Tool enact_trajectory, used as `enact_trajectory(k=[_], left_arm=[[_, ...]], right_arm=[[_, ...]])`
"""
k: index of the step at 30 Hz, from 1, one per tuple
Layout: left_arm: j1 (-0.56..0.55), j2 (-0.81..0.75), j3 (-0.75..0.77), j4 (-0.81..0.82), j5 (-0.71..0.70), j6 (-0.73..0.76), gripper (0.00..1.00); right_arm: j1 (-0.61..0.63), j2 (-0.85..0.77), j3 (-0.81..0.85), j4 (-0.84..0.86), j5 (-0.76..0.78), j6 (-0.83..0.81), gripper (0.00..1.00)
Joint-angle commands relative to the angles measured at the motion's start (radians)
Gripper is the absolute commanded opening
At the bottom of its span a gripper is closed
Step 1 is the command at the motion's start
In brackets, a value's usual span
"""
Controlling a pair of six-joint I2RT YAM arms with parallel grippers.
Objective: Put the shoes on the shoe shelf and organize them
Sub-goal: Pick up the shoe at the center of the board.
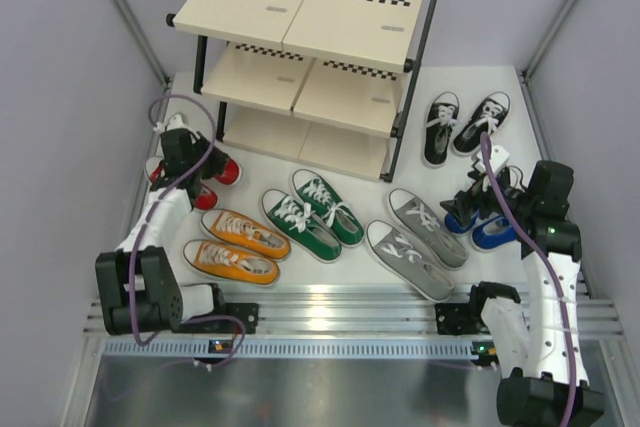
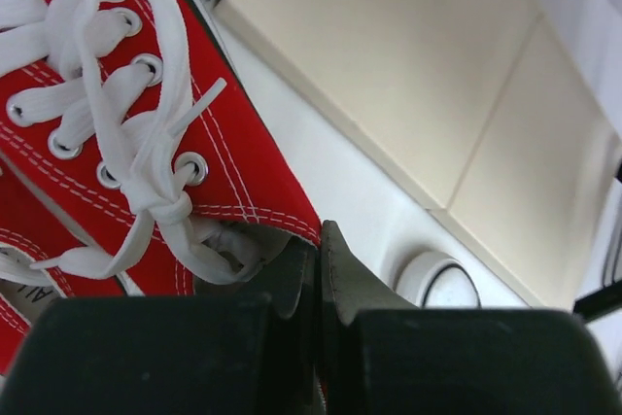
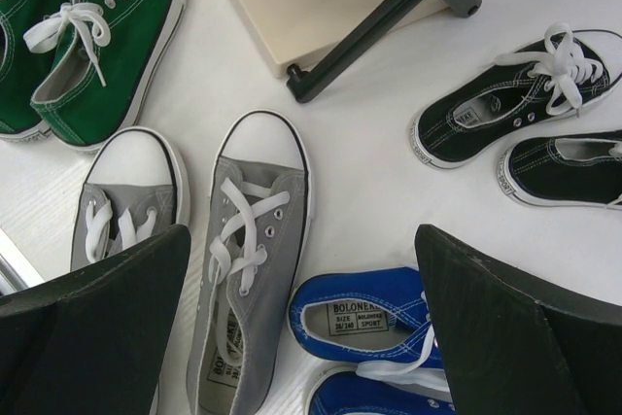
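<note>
The shoe shelf (image 1: 300,7) stands at the back with bare panels. All the shoes but one red one lie on the white table. The red pair (image 1: 222,171) is at the left by the shelf's foot. My left gripper (image 1: 195,162) is shut on the collar edge of a red shoe (image 2: 233,143), red canvas pinched between its fingers (image 2: 319,259). Orange (image 1: 240,232), green (image 1: 310,212) and grey (image 1: 420,237) pairs lie across the middle. My right gripper (image 1: 480,209) hangs open above the blue pair (image 3: 360,313), holding nothing (image 3: 301,240). The black pair (image 1: 455,127) lies at the back right.
The shelf's lowest beige panel (image 2: 418,75) lies just beyond the red shoe. A black shelf leg (image 3: 389,17) stands between the green shoes (image 3: 107,55) and the black shoes (image 3: 515,104). A grey shoe (image 3: 253,240) lies beside the blue one. Grey walls close in both sides.
</note>
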Motion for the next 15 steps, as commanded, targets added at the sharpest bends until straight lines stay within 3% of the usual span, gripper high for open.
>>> enact_trajectory(k=[1,8,15], left_arm=[[0.002,-0.09,0.001,0.073,0.099,0.079,0.0],[-0.015,-0.13,-0.007,0.061,0.257,0.122,0.0],[-0.104,-0.098,0.022,0.061,0.283,0.251,0.0]], right_arm=[[0.002,-0.002,0.013,-0.005,-0.023,-0.023,0.99],[0.002,-0.007,0.011,-0.002,-0.026,-0.02,0.99],[0.002,-0.015,0.008,0.003,-0.023,-0.017,0.99]])
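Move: My left hand already holds a red shoe by the collar, toe out to the forward left. The bottom-left shelf board lies roughly 9 cm to its right, 6 cm ahead and 10 cm lower. The other red shoe is about 11 cm left and 5 cm back, the nearer green shoe some 18 cm right and 16 cm back, both about 9 cm lower. From my idle right hand that board is around 44 cm left, 20 cm ahead and 18 cm lower. With my fingers kept shut on the collar, I first lift my left hand another 3 cm, then swing it about 6 cm to the right across the front of the shelf while easing back a little, away from the other red shoe. As it goes, I turn the wrist some 20 degrees clockwise. ##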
